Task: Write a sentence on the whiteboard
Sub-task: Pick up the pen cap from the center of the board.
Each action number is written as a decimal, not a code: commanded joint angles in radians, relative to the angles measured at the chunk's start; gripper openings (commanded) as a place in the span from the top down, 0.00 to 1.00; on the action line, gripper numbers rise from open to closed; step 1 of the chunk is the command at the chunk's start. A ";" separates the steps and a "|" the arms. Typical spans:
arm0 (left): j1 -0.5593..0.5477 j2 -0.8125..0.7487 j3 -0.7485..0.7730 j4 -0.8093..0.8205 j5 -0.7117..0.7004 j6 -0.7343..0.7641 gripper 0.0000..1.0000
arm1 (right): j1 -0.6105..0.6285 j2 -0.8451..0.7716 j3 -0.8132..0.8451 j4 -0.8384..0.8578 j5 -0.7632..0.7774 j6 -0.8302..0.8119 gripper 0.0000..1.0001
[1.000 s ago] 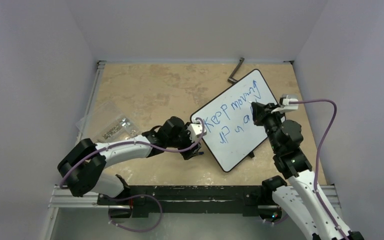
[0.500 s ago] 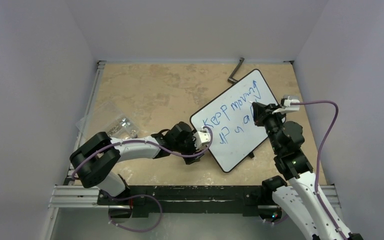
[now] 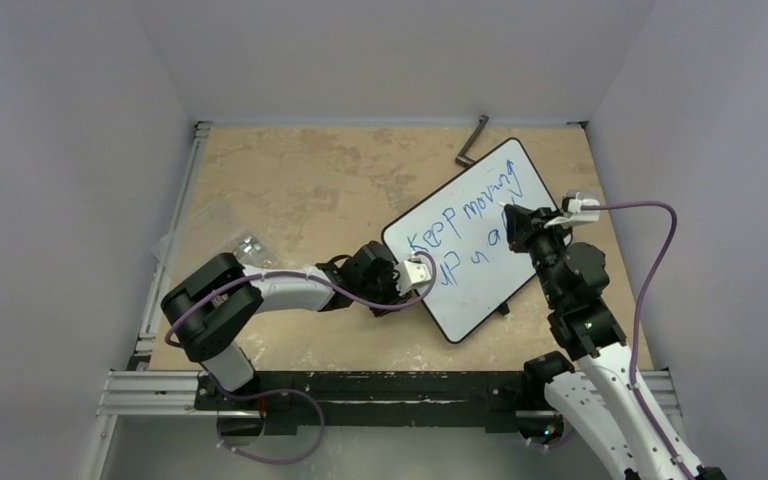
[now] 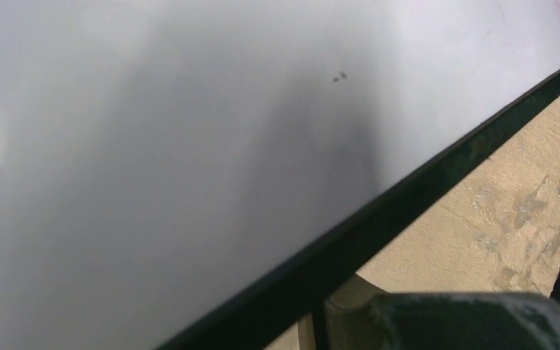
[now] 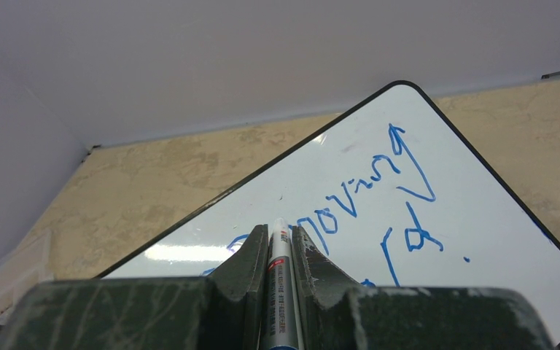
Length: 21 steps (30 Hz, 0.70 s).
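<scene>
The whiteboard [image 3: 480, 292] lies slanted on the tan table, right of centre, its face blank and grey in the left wrist view [image 4: 189, 146]. The sentence [image 3: 465, 213] is blue writing, "Keep moving", above a shorter line [image 5: 419, 240]. My left gripper [image 3: 424, 273] is at the board's near-left rim. There only one finger [image 4: 452, 321] shows, under the black rim, and the other is hidden. My right gripper [image 3: 513, 221] is shut on a silver marker [image 5: 280, 284], whose tip is over the board by the writing.
A clear plastic bag of small metal parts [image 3: 222, 248] lies at the table's left side. A black L-shaped tool [image 3: 473, 140] rests beyond the board's far corner. A small black foot [image 3: 503, 310] sticks out at the board's near edge. Grey walls enclose the table.
My left arm has lowered its gripper and partly closed it at the board's near-left rim. The right arm and marker have stayed put.
</scene>
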 commanded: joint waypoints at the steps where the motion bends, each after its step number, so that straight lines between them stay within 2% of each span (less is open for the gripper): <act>1: -0.005 0.013 0.030 -0.049 0.026 -0.003 0.75 | 0.000 -0.011 0.044 0.002 0.008 0.003 1.00; 6: -0.007 -0.003 0.000 -0.059 0.069 -0.045 0.89 | 0.000 -0.006 0.044 0.002 0.002 0.008 1.00; 8: -0.008 -0.008 -0.014 -0.059 0.083 -0.061 1.00 | 0.000 -0.006 0.044 0.002 -0.001 0.008 1.00; 14: -0.011 -0.082 -0.018 -0.141 0.103 -0.131 1.00 | -0.001 -0.006 0.047 0.002 -0.015 0.015 1.00; 21: -0.011 -0.149 0.045 -0.288 0.091 -0.136 1.00 | 0.000 0.006 0.069 0.006 -0.085 0.020 1.00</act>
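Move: The pen cap lies practically between the left hand's open finger pads, about 1 cm to their right and 1 cm below them. The whiteboard slants beyond it, its middle some 13 cm ahead and 17 cm to the right of this hand, its left corner about 14 cm straight out and its near corner roughly 7 cm back and 12 cm to the right. From the right hand the cap is about 8 cm back, 20 cm to the left and 29 cm below. Hold the left gripper where it is, low beside the whiteboard's edge, and close the fingers until they pinch the pen cap. Then draw the hand back about 4 cm with a drift of some 2 cm to the left, away from the board, rising only about 1 cm and rolling roughly 10 degrees as you keep the grip. ##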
